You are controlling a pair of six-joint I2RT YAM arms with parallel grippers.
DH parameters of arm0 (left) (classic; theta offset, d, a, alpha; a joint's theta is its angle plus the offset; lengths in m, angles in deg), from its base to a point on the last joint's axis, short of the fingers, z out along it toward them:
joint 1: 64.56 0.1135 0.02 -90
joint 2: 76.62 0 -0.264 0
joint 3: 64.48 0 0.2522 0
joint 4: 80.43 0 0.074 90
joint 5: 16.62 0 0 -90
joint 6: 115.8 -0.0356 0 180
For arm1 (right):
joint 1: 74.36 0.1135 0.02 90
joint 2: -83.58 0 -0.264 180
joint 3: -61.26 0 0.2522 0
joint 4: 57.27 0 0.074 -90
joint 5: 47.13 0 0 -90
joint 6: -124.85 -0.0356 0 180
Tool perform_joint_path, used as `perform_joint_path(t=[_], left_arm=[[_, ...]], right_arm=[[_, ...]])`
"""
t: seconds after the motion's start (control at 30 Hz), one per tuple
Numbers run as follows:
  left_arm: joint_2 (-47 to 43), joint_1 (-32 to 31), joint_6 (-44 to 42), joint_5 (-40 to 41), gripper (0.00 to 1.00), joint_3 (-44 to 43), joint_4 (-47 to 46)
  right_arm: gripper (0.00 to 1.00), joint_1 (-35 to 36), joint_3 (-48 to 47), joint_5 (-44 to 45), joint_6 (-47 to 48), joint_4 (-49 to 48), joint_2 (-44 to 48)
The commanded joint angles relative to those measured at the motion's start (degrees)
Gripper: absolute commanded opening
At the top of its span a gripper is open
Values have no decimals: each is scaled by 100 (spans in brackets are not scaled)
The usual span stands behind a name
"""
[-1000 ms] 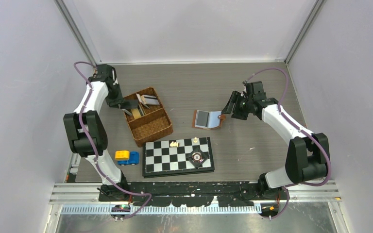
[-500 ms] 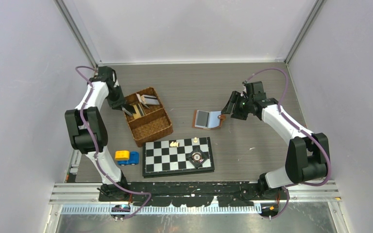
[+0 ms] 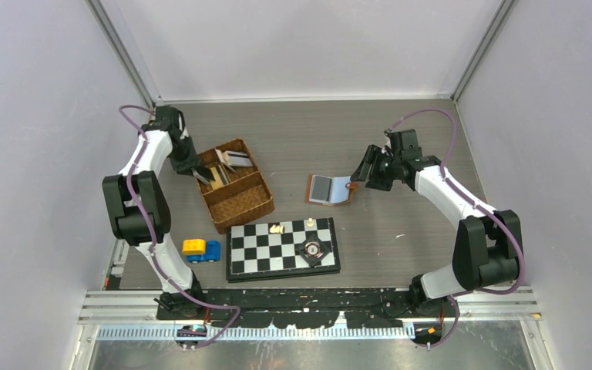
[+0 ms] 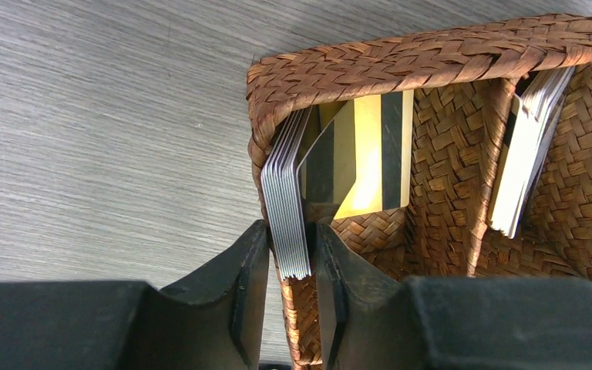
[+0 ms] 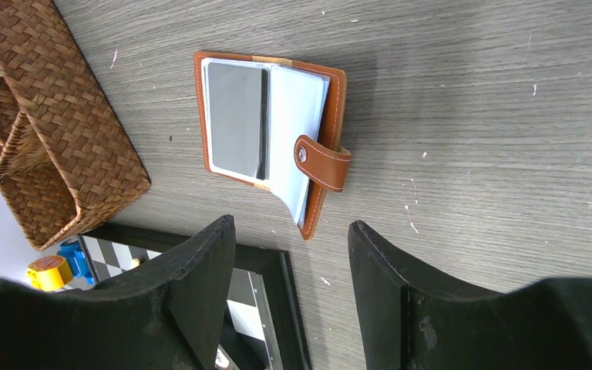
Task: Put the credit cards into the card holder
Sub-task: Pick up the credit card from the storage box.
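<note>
A stack of grey-white credit cards [image 4: 287, 208] stands on edge against the inside wall of the wicker basket [image 4: 432, 54]. My left gripper [image 4: 289, 247] straddles that stack and the basket wall, one finger outside the wall and one inside, with thin gaps on both sides. A gold-and-black card [image 4: 370, 154] leans behind the stack. The tan card holder [image 5: 308, 100] lies open on the table, a grey card [image 5: 235, 119] in its left pocket, its strap [image 5: 322, 160] folded over the pale pages. My right gripper [image 5: 291, 223] hovers open just beside the holder, nothing between its fingers.
More pale cards [image 4: 524, 154] fill the basket's neighbouring compartment. The basket [image 3: 239, 204] stands left of the card holder [image 3: 329, 190]. A chessboard [image 3: 281, 247] with a few small pieces lies in front, and a yellow-and-blue toy truck [image 3: 201, 249] sits to its left.
My left gripper has shifted a little toward the basket's near-left corner and settled around the card stack. The right arm and the card holder have not moved.
</note>
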Motion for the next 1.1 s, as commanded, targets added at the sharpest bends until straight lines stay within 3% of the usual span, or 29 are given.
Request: perform_joint_path(t=[0.0, 0.5, 0.87, 1.07], left_arm=[[-329, 27, -120, 235, 29, 60, 137], [-567, 30, -135, 522, 31, 119, 139], [-705, 39, -120, 499, 19, 191, 63], [-747, 39, -111, 434, 3, 206, 39]], right_arm=[[60, -29, -31, -105, -18, -190, -33], [60, -26, -37, -159, -54, -219, -44], [60, -24, -29, -167, -61, -218, -31], [60, -24, -22, -170, -63, -227, -13]])
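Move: The left hand's open fingers already straddle the upright stack of white-edged cards at the storage box's left rim; the credit card on the stack's right side has its middle about 1 cm ahead, 1 cm right and 3 cm below. The gold card lies about 5 cm right, level fore-and-aft and 5 cm below; the white cards stand roughly 10 cm right, 4 cm ahead and 4 cm below. From the right hand, the credit card is some 46 cm left, 4 cm ahead and 5 cm lower. With its fingers still about a third open, the left hand lifts slowly by some 1.5 cm from around the white-edged stack, easing about 1 cm back and 1 cm left with hardly any wrist tilt. It then nearly shuts the fingers while creeping up another half centimetre, so that the tips pinch the upper edge of one thin card just right of the stack. ##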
